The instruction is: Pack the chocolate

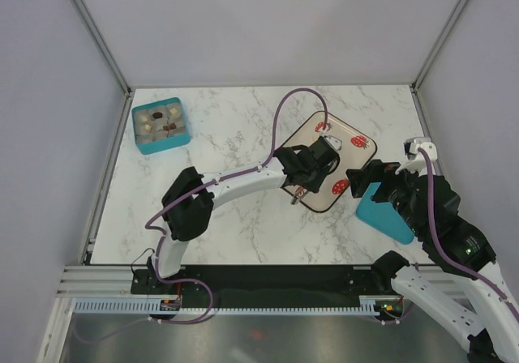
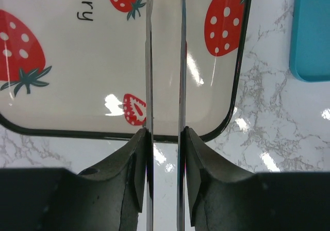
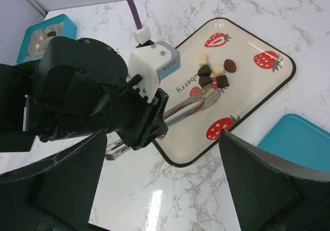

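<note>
Several small chocolate pieces point(image 3: 214, 73), dark, mid brown and pale, lie in a cluster on the strawberry-print tray point(image 3: 242, 94). My left gripper point(image 2: 165, 138) is shut on a pair of metal tongs point(image 2: 181, 61), one finger pressed on each arm. The tong tips point(image 3: 209, 96) rest on the tray just short of the cluster and hold nothing. In the top view the left gripper point(image 1: 306, 164) hovers over the tray point(image 1: 357, 154) and hides the loose pieces. My right gripper point(image 3: 161, 138) stands wide open and empty beside the tray's near right corner.
A teal compartment box point(image 1: 162, 125) with several chocolates in it stands at the far left of the marble table. A flat teal lid point(image 1: 379, 214) lies right of the tray, under my right gripper point(image 1: 366, 181). Grey walls close in the table.
</note>
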Motion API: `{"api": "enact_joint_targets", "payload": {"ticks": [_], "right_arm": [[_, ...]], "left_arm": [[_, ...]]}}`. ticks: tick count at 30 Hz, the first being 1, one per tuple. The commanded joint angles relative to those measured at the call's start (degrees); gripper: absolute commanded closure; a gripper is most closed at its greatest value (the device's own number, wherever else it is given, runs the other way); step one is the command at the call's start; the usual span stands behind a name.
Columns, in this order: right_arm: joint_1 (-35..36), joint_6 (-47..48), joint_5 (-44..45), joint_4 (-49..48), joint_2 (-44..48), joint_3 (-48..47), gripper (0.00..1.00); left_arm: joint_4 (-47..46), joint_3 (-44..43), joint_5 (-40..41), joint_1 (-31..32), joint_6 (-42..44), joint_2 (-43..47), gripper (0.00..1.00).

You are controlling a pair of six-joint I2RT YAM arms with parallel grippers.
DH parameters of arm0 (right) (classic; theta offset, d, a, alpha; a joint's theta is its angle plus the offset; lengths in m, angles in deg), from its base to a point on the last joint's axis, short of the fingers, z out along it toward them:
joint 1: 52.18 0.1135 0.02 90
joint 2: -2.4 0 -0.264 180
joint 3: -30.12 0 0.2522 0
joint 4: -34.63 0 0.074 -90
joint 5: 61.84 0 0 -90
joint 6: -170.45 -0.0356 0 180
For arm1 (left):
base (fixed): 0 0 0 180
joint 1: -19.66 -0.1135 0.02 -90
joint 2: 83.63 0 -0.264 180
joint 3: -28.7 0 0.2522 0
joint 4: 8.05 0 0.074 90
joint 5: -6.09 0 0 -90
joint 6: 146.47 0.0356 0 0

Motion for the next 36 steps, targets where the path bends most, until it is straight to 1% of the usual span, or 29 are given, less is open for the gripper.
{"api": "enact_joint_targets", "payload": {"ticks": [1, 7, 8, 10, 11, 13, 14, 15, 16, 18, 19, 20, 22, 24, 25, 27, 28, 31, 33, 34, 36], "right_arm": [[0.1, 0.1, 0.4, -0.5, 0.5, -1.1, 0.02], [0.1, -1.6, -3.0, -1.3, 0.3, 0.1, 0.02], [0.1, -2.0, -3.7, -1.3, 0.0, 0.1, 0.02], [0.1, -2.6, -4.6, -1.7, -0.8, 0.1, 0.02], [0.1, -2.5, -4.9, -1.8, -1.4, -0.1, 0.02], [0.0, -2.6, -4.8, -2.1, -3.4, -1.0, 0.02], [0.1, -2.5, -4.6, -2.0, -5.2, -1.5, 0.02], [0.1, -2.5, -4.5, -2.0, -6.3, -2.0, 0.02], [0.1, -2.4, -4.0, -2.1, -7.3, -2.7, 0.02], [0.1, -2.7, -3.5, -2.8, -11.1, -3.4, 0.02], [0.1, -2.9, -2.9, -2.8, -12.7, -4.7, 0.02], [0.1, -3.3, -2.6, -2.8, -16.1, -5.6, 0.02], [0.1, -3.9, -2.6, -2.8, -19.1, -8.4, 0.02], [0.0, -5.0, -3.3, -2.5, -23.3, -10.6, 0.02], [0.1, -5.4, -3.7, -2.1, -24.7, -13.7, 0.02], [0.1, -7.3, -4.2, 0.5, -28.8, -17.1, 0.02], [0.1, -7.9, -4.3, 1.5, -30.0, -20.9, 0.02], [0.1, -9.5, -5.1, 4.5, -33.8, -26.5, 0.02], [0.1, -10.2, -5.7, 6.2, -36.1, -28.7, 0.02], [0.1, -11.2, -6.5, 6.3, -36.6, -29.4, 0.02], [0.1, -12.3, -7.1, 6.1, -37.7, -29.2, 0.02]], "left_arm": [[2.1, -0.1, 3.3, 0.3, -3.0, 8.9, 0.67], [10.2, 0.8, 8.7, -0.9, -5.2, 17.6, 0.68], [11.5, 1.1, 10.2, -2.0, -5.5, 19.8, 0.68], [14.7, 2.0, 10.8, -3.5, -6.0, 22.6, 0.68], [15.5, 2.7, 11.3, -5.5, -6.1, 25.4, 0.68], [16.8, 4.2, 10.8, -7.8, -6.0, 28.1, 0.68], [17.1, 5.8, 9.6, -10.8, -5.9, 30.9, 0.67], [17.1, 6.6, 8.9, -12.6, -5.9, 32.0, 0.67], [17.0, 8.3, 8.3, -16.3, -5.7, 33.2, 0.67], [17.2, 9.7, 6.7, -20.1, -5.1, 35.0, 0.67], [17.6, 10.3, 6.1, -23.9, -4.5, 35.2, 0.68], [17.8, 10.4, 6.1, -25.5, -4.5, 35.2, 0.68], [18.1, 10.4, 6.6, -29.2, -4.9, 35.6, 0.68], [19.7, 9.4, 7.2, -31.2, -6.2, 35.4, 0.68], [20.6, 7.9, 7.8, -32.8, -6.8, 35.2, 0.68], [24.1, 6.5, 9.4, -33.8, -9.3, 34.9, 0.68], [25.5, 5.1, 9.6, -34.8, -10.3, 34.5, 0.68], [30.5, 2.2, 10.0, -36.2, -12.3, 33.3, 0.68], [34.1, 0.9, 10.0, -38.5, -12.2, 31.4, 0.68], [34.7, 0.2, 8.9, -41.1, -12.1, 31.0, 0.68], [34.5, 1.2, 7.6, -44.1, -12.0, 31.1, 0.69]]}}
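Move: The left hand, holding tweezers with a pale chocolate in their tips, has the blue box as its goal, about 46 cm to its left, 23 cm ahead and 8 cm below. The chocolates left on the tray lie about 12 cm ahead, 9 cm right and 9 cm below; the tray's middle is some 9 cm ahead and 7 cm right. From the raised right hand the box is about 30 cm ahead, 57 cm left and 29 cm down, those chocolates some 19 cm ahead and 3 cm left. Still pinching the pale chocolate in the tweezers, the left hand lifts about 15 cm off the tray, then sweeps fast some 35 cm left and a little forward to the box's near right corner, turning about 50 degrees counter-clockwise with its grip kept. The empty, open right hand drifts about 9 cm forward and 9 cm left over the tray, dipping then rising. ##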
